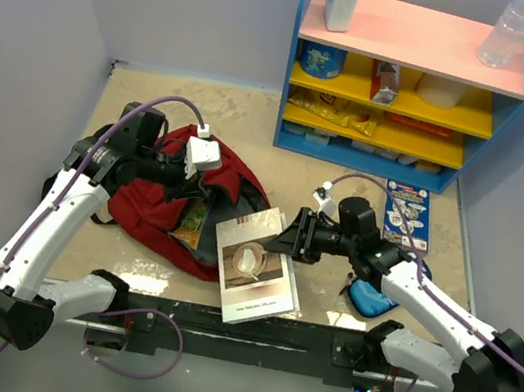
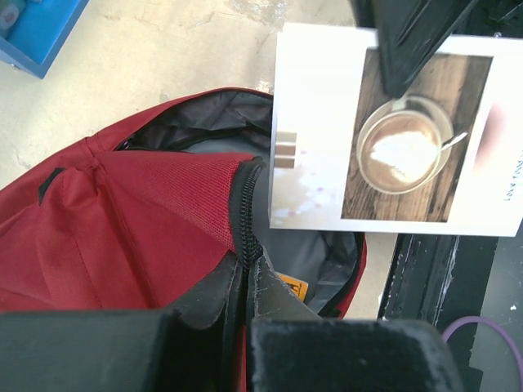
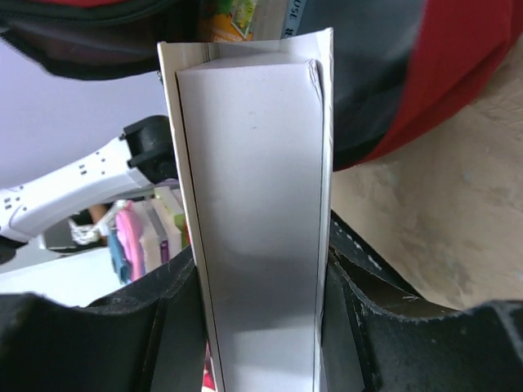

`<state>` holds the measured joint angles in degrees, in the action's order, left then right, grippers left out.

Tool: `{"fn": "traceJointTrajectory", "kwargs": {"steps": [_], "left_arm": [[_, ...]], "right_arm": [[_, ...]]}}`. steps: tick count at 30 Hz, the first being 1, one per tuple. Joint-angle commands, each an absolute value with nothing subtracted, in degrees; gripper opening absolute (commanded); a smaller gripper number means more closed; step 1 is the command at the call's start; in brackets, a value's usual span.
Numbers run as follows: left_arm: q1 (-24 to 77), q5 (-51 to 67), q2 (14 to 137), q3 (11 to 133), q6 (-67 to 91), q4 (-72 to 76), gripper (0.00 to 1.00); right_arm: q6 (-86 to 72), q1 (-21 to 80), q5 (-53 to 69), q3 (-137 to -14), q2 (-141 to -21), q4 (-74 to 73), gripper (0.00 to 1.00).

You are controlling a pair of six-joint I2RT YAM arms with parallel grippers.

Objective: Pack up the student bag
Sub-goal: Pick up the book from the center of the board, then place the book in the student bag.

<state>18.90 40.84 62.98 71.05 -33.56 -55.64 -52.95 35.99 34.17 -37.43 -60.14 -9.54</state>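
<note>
The student bag point(image 1: 143, 208) lies left of centre, dark red with a black zipper and its mouth open toward the middle; grey lining point(image 2: 221, 143) shows inside. My left gripper point(image 1: 195, 184) is shut on the bag's zipper edge point(image 2: 245, 245) and holds the flap up. My right gripper point(image 1: 293, 234) is shut on a white book with a coffee-cup cover point(image 1: 255, 264). It holds the book by its right edge, just in front of the bag's opening point(image 2: 392, 139). In the right wrist view the book's page edge point(image 3: 253, 204) fills the gap between the fingers point(image 3: 376, 327). A colourful book point(image 1: 192, 224) lies inside the bag.
A blue shelf unit point(image 1: 414, 81) with yellow and pink boards stands at the back right. A blue booklet point(image 1: 406, 213) lies flat in front of it. A small blue pouch point(image 1: 369, 298) sits under the right arm. A black rail point(image 1: 249, 328) runs along the near edge.
</note>
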Motion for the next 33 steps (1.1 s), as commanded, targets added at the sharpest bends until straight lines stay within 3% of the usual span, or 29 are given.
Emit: {"fn": "traceJointTrajectory", "kwargs": {"steps": [1,5,8,23,28,33], "left_arm": [[19.25,43.94,61.17,73.83,-33.92,-54.75,0.00],[19.25,45.26,61.26,73.92,-36.55,-57.74,0.00],[19.25,45.61,61.44,73.57,-38.84,-60.37,0.00],[19.34,45.88,62.84,72.60,-43.59,-66.09,0.00],[19.25,46.75,63.19,72.95,-43.07,-66.18,0.00],[19.25,49.21,63.98,73.83,-42.63,-66.97,0.00]], "right_arm": [[-65.29,35.86,40.42,-31.91,-67.55,15.61,0.05],[-76.53,35.86,42.18,-31.28,-78.20,39.84,0.04],[-80.58,35.60,42.19,-35.23,-84.97,48.12,0.04],[-95.01,34.54,36.92,-42.01,-101.07,75.66,0.01],[-85.65,34.54,30.53,-44.29,-98.89,66.56,0.00],[-71.47,35.68,16.73,-49.30,-93.96,44.75,0.00]]}}
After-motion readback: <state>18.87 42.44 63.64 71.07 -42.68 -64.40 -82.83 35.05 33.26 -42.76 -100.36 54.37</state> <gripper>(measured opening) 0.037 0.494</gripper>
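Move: Pinched in the right hand is the book, its middle about 6 cm to the left, 6 cm back and a little lower. The bag's mouth lies some 14 cm left, 5 cm ahead and 10 cm below that hand. The flap edge gripped by the left hand is about 21 cm left, 5 cm ahead and 8 cm higher. From the left hand the mouth is roughly 7 cm right, level fore and aft, 17 cm down. Carrying the pinched book forward about 13 cm and left about 9 cm, the right hand brings it over the bag's mouth and in towards the raised flap; it dips some 4 cm first, then climbs back, while its fingers tip up nearly 30 degrees to about level. The left hand keeps its grip on the flap edge, easing back about 2 cm and slightly down. ##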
